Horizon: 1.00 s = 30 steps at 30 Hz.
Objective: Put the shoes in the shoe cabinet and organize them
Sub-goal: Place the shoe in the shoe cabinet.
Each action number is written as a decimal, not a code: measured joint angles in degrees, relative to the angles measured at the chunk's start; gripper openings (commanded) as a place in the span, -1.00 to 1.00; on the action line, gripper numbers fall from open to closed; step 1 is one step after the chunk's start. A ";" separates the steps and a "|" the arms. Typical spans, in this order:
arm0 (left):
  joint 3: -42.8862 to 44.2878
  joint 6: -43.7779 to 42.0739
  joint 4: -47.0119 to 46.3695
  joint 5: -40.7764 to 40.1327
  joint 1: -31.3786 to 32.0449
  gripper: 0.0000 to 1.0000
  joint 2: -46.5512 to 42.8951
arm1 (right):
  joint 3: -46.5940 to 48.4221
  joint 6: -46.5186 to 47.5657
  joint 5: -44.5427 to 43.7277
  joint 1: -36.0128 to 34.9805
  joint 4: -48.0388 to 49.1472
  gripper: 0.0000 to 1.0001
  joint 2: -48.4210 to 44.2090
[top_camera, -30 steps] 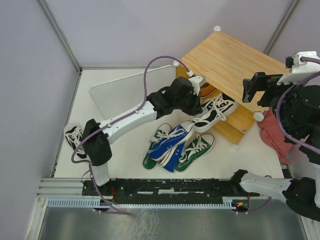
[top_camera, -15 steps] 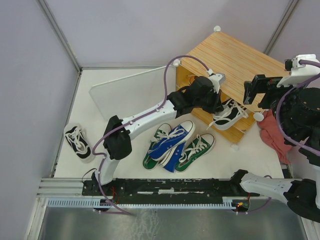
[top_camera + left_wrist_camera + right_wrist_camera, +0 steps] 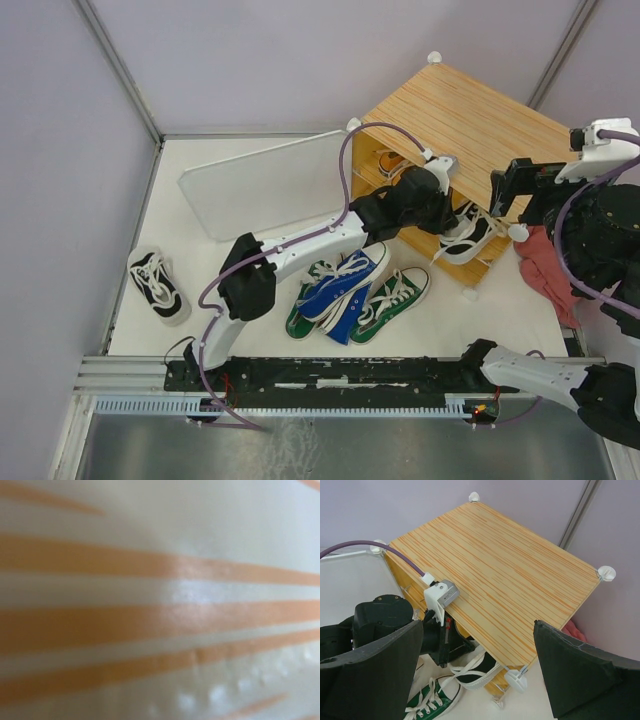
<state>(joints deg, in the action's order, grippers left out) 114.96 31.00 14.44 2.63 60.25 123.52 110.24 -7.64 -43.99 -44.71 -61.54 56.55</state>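
Observation:
My left gripper (image 3: 447,213) is shut on a black shoe (image 3: 466,236) and holds it at the front opening of the wooden shoe cabinet (image 3: 470,120), toe partly under the top panel. From the right wrist view the same black shoe (image 3: 487,672) hangs with loose white laces below the cabinet's top (image 3: 505,575). An orange shoe (image 3: 390,163) sits inside. Blue shoes (image 3: 345,285) and green shoes (image 3: 398,298) lie piled on the floor in front. Another black shoe (image 3: 158,285) lies far left. My right gripper (image 3: 477,625) hovers open above the cabinet. The left wrist view shows only blurred striped wood.
The pale door panel (image 3: 265,185) stands upright left of the cabinet. A red cloth (image 3: 545,270) is bunched at the cabinet's right side. White corner knobs (image 3: 517,679) stick out from the cabinet. Grey walls enclose the floor.
My left arm has swung right and forward, carrying the black shoe from in front of the cabinet into its lower opening. The right arm has stayed in place.

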 measured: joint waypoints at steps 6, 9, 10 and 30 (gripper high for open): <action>0.00 0.66 -0.98 -0.63 0.11 -0.50 0.55 | -1.79 -0.02 -0.04 0.00 -0.24 0.98 -0.48; 0.02 0.92 -2.23 -0.59 0.20 -0.19 0.83 | -2.38 -0.02 -0.04 0.00 -0.28 0.98 -0.52; 0.02 0.96 -2.47 -0.63 0.26 -0.13 0.85 | -2.40 -0.02 -0.04 0.00 -0.31 0.98 -0.52; -22.38 -0.22 -9.05 -1.16 0.72 0.98 -17.59 | -9.88 -2.64 7.85 0.00 -5.33 0.98 -1.84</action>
<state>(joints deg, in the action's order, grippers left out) 92.58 30.79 5.39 1.48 60.97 105.93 100.36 -10.28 -36.14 -44.71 -66.87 54.72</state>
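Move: The left hand holds a black shoe at the cabinet's shelf, its middle some 4 cm right of the hand point and 4 cm below. An orange shoe sits about 11 cm ahead and 13 cm left, 3 cm lower; the nearer green shoe lies about 12 cm back, 8 cm left and 16 cm down. From the high right hand the black shoe is about 9 cm ahead, straight in line, some 29 cm below. Left hand opens wide, frees the black shoe, backs some 7 cm left; right sinks 7 cm towards it. ##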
